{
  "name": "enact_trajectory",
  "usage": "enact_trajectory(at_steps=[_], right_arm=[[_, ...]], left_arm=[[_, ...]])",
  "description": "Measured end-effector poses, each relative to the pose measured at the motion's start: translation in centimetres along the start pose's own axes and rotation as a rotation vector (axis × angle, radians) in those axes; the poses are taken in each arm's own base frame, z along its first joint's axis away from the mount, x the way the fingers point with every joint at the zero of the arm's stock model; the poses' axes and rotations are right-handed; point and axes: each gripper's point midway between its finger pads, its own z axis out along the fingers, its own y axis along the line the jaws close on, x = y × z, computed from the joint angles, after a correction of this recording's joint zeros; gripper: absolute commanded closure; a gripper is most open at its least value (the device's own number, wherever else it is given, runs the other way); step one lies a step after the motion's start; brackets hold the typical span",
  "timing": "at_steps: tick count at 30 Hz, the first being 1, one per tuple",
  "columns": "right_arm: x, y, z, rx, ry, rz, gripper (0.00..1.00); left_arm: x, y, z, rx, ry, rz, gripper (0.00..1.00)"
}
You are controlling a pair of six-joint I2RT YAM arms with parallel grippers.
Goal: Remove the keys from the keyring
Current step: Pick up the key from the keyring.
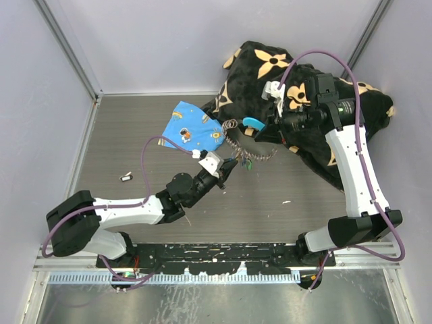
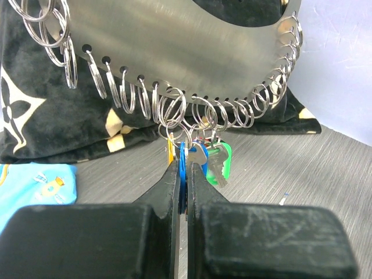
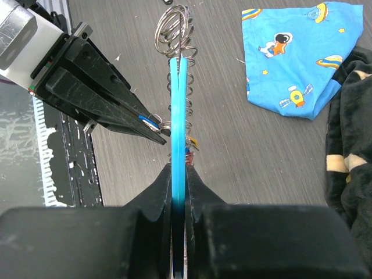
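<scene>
The keyring (image 2: 186, 46) is a curved metal plate edged with many split rings, held up above the table. It shows as a dark arc (image 1: 244, 145) in the top view. My right gripper (image 3: 179, 171) is shut on its light-blue piece (image 3: 179, 110), also seen from above (image 1: 254, 123). The keys hang in a bunch from the lower rings: a blue-headed key (image 2: 182, 165), a green one (image 2: 224, 160) and an orange one (image 2: 170, 148). My left gripper (image 2: 185, 174) is shut on the blue key's head, just below the plate. From above the left gripper (image 1: 226, 169) sits beside the keys (image 1: 244, 162).
A blue printed cloth (image 1: 192, 131) lies left of the keyring. A black cushion with tan flowers (image 1: 304, 115) fills the back right, under the right arm. A small dark and white object (image 1: 125, 177) lies on the table at the left. White walls enclose the table.
</scene>
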Motion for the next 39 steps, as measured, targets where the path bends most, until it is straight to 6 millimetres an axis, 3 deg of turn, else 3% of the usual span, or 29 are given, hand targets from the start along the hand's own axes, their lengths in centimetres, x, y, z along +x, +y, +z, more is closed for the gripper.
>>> enact_trajectory(at_steps=[11,21,27,31,37,39], right_arm=[[0.8,-0.2,0.7,-0.015,-0.005,0.043,0.94],[3.0,-0.5,2.4,-0.072,-0.030,0.133,0.89],[5.0,-0.6,4.0,-0.129,-0.054,0.198,0.85],[6.4,-0.8,5.3,-0.174,-0.070,0.245,0.74],[7.2,-1.3,6.1,-0.193,-0.081,0.262,0.40],[7.2,-1.6,6.1,-0.187,-0.087,0.249,0.37]], left_arm=[[0.4,0.7,-0.7,0.002,0.054,-0.015,1.00],[1.9,1.8,-2.1,0.032,0.193,-0.087,1.00],[1.6,2.2,-2.6,0.093,0.323,-0.156,1.00],[1.9,2.1,-3.4,0.153,0.452,-0.203,1.00],[2.7,1.9,-4.6,0.245,0.687,-0.298,1.00],[3.2,2.0,-5.3,0.260,0.780,-0.338,1.00]])
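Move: The left gripper already pinches the blue key. The green key hangs about 3 cm to its right, level with it in reach and height; the blue handle, clamped in the right gripper, is roughly 7 cm right, 3 cm farther out and 8 cm higher. The blue cloth lies some 14 cm ahead, 11 cm left and 21 cm below. From the right gripper the blue key is about 7 cm left, 3 cm back and 8 cm down. Lower the right gripper about 9 cm, slowly at first, and towards the end open its fingers to let go of the blue handle. Meanwhile keep the left fingers shut on the blue key, drawing it left and down, about 5 and 4 cm, while swinging those fingers some 50 degrees from near level to point steeply down. ##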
